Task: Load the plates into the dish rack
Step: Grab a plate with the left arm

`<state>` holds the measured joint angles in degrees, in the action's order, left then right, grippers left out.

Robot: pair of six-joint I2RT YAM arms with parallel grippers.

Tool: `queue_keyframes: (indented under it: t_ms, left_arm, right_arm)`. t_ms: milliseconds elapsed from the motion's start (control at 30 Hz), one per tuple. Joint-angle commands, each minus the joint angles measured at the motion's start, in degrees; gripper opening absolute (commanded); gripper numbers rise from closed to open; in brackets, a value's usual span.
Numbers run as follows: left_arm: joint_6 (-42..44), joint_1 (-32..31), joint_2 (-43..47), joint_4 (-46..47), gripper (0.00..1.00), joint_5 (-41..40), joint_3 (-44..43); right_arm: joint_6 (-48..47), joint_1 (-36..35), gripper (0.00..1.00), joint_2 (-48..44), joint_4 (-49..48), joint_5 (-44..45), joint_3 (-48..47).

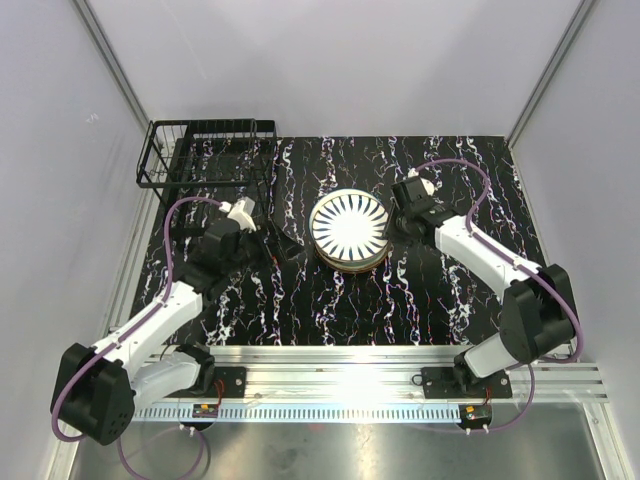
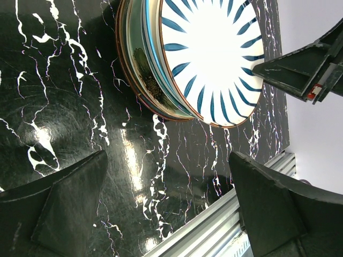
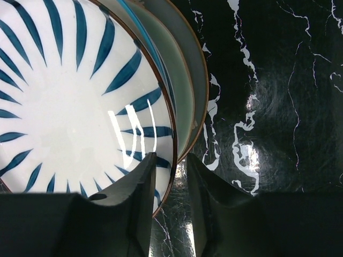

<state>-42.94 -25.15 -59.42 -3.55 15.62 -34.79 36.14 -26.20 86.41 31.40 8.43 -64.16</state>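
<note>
A stack of plates (image 1: 349, 230) lies in the middle of the black marbled table, topped by a white plate with dark radial stripes (image 3: 64, 107). A pale green plate (image 3: 185, 91) and a brown-rimmed one show beneath it. My right gripper (image 3: 171, 158) is at the stack's right edge, partly open, one finger over the striped plate's rim and the other outside it, with a gap showing. Left of the stack my left gripper (image 2: 167, 160) hangs wide open over bare table, the plates (image 2: 214, 59) ahead of it. The black wire dish rack (image 1: 205, 152) stands at the back left, with no plate in it.
White walls close in the table at the back and both sides. A metal rail (image 1: 380, 365) carrying both arm bases runs along the near edge. The right gripper's fingers (image 2: 300, 69) show beyond the stack in the left wrist view.
</note>
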Motion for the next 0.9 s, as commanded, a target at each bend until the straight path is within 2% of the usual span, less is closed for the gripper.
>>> queue_keyframes:
  t_ms: [0,133,167,300,867]
  left_arm:
    - [0.9,-0.3,0.4,1.7,0.99,-1.3,-2.6]
    - [0.8,-0.3,0.1,2.1,0.99,-1.3,-2.7]
    - [0.8,-0.4,0.0,2.1,0.99,-1.2,-2.7]
    - [0.4,-0.5,-0.7,2.6,0.99,-1.5,-2.7]
    - [-2.1,-5.4,-11.0,7.4,0.99,-4.2,-6.7]
  right_arm:
    - [1.6,0.2,0.35,0.2,-2.7,1.1,0.4]
    - [2.2,0.1,0.22,-0.5,-3.0,1.2,1.0]
    - [2.4,0.0,0.15,-0.9,-3.0,1.2,1.0]
    - [3.1,0.0,0.00,-2.1,-3.1,-0.2,0.9]
    - [8.3,1.1,0.00,-7.6,-5.3,-10.0,5.0]
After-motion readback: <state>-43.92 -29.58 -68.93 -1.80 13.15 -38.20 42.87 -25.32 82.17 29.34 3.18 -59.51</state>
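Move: Just beyond the left gripper's open fingers lies the striped top plate, its middle about 15 cm to the right, 8 cm ahead and 5 cm lower. The lower plates sit directly beneath it, about 9 cm below this hand, while the dish rack stands some 17 cm left and 16 cm ahead. From the right hand, already straddling the rim, the plate's middle is about 8 cm left and 3 cm ahead, with the stack just underneath. Closing fully on the near-right rim of the striped plate, the right fingers pinch it, then draw it back about 2 cm with a slight roll, the hand's left side rising. The left hand at first almost stays put, then eases right and down, roughly 3 cm, towards the plate's near-left rim, fingers wide open; no touch can be made out. ##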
